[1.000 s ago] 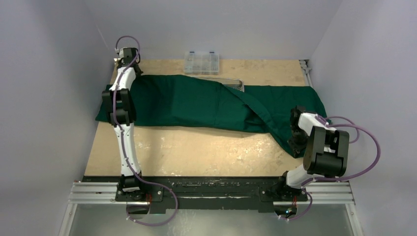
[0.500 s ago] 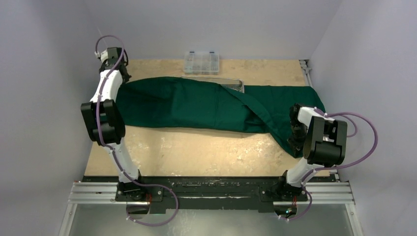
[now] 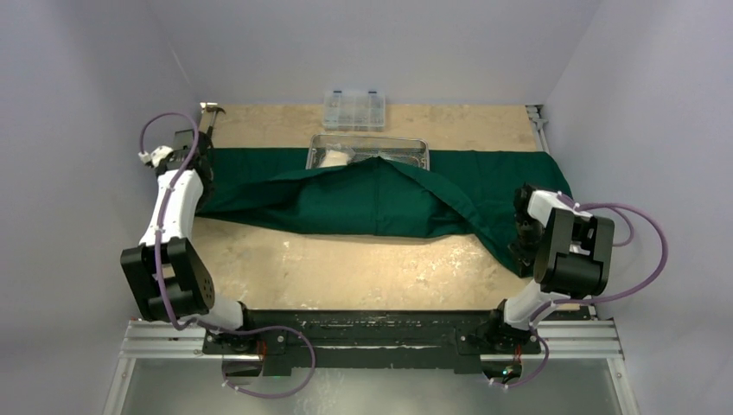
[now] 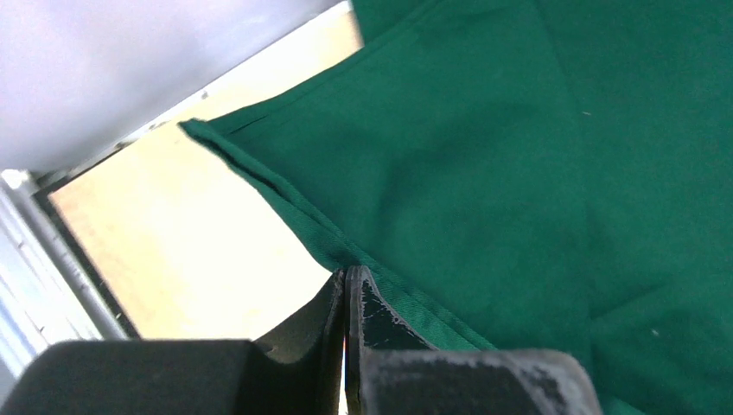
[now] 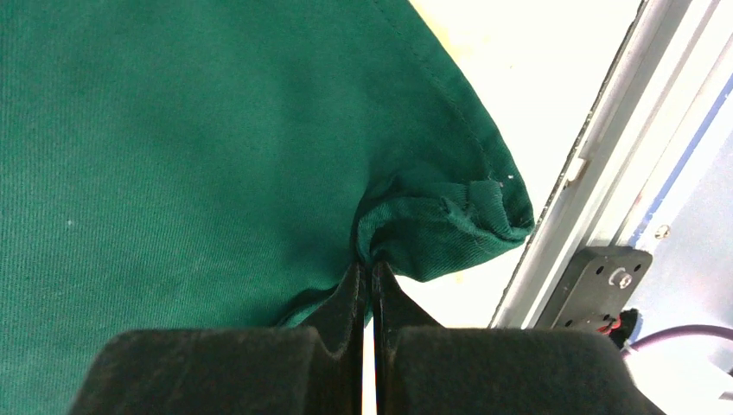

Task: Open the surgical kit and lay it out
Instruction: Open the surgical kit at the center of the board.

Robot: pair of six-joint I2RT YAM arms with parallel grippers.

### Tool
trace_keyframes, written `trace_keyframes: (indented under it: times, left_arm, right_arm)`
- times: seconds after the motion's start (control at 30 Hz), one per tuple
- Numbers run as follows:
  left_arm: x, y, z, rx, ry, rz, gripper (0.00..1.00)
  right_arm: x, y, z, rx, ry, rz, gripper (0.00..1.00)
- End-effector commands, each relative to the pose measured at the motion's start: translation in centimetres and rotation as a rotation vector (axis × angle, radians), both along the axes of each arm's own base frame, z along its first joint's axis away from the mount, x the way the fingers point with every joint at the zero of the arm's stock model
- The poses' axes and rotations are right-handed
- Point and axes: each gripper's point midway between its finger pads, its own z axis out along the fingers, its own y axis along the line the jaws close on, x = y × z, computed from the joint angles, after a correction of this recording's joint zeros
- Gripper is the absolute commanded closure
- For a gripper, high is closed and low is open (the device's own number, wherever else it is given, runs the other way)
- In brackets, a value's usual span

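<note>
The dark green cloth wrap lies stretched across the table from left to right. One fold still drapes over the front of the steel wire-mesh tray, whose back part is bare. A white gauze packet shows inside it. My left gripper is shut on the cloth's left hem, with its tips pinching the edge. My right gripper is shut on the bunched right near corner, with its tips low over the table. The instruments are hidden.
A clear plastic compartment box stands against the back wall behind the tray. A small hammer lies at the back left corner. A metal rail runs along the table's right edge, close to the right gripper.
The left arm swung out leftward and nearer, dragging the cloth's left end with it. This pulled the cover off the back of the tray. The right gripper barely moved.
</note>
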Motion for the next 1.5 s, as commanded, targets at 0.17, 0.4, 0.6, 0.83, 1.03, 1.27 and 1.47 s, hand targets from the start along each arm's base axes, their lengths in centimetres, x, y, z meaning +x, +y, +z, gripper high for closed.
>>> trace_keyframes:
  times: [0.17,0.4,0.6,0.83,1.03,1.27,1.47]
  left_arm:
    - [-10.3,1.0,-2.2,-0.03,0.106,0.266,1.0]
    - [-15.3,1.0,-2.9,0.0,0.141,0.422,1.0]
    - [-17.4,2.1,-1.7,0.097,0.148,0.555,1.0]
    - [-15.6,4.4,0.3,0.189,0.093,0.626,0.87]
    - [-12.2,5.4,1.8,0.178,0.03,0.554,0.49]
    - [-4.9,3.5,4.0,0.091,-0.135,0.286,0.49]
    - [3.2,-1.0,3.8,0.015,-0.243,-0.092,0.49]
  right_arm:
    - [2.4,-4.4,-1.5,-0.111,-0.253,-0.178,1.0]
    - [-1.7,-6.6,-0.8,-0.197,-0.165,-0.322,1.0]
    - [-4.5,-7.7,0.1,-0.303,-0.108,-0.413,1.0]
    - [-5.0,-8.9,2.5,-0.4,-0.051,-0.477,1.0]
    - [-3.1,-9.6,4.0,-0.392,-0.149,-0.452,0.4]
    - [0.9,-8.5,6.8,-0.344,-0.313,-0.258,0.24]
    - [9.9,-6.2,10.4,-0.324,-0.5,0.114,0.25]
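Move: Both hands still pinch the near corners of the green drape's front flap. The left hand's goal, the board's near left corner, lies about 29 cm back, 8 cm to its left and some 15 cm below; the metal tray's middle is about 17 cm ahead and 52 cm to its right, 13 cm lower. From the right hand, the board's near right corner is about 16 cm back and 12 cm right, slightly below, with the tray's middle some 30 cm ahead, 48 cm left, about level. The left hand draws its pinched drape corner back about 16 cm towards the robot, sinking a little and turning some 30 degrees counter-clockwise, while the right drags its corner some 8 cm to the right and then about 4 cm back towards the board's near right corner, turning clockwise. Both then open and let the drape go, the left to about half and the right to about three quarters, and come away upward and forward, clear of the cloth. ##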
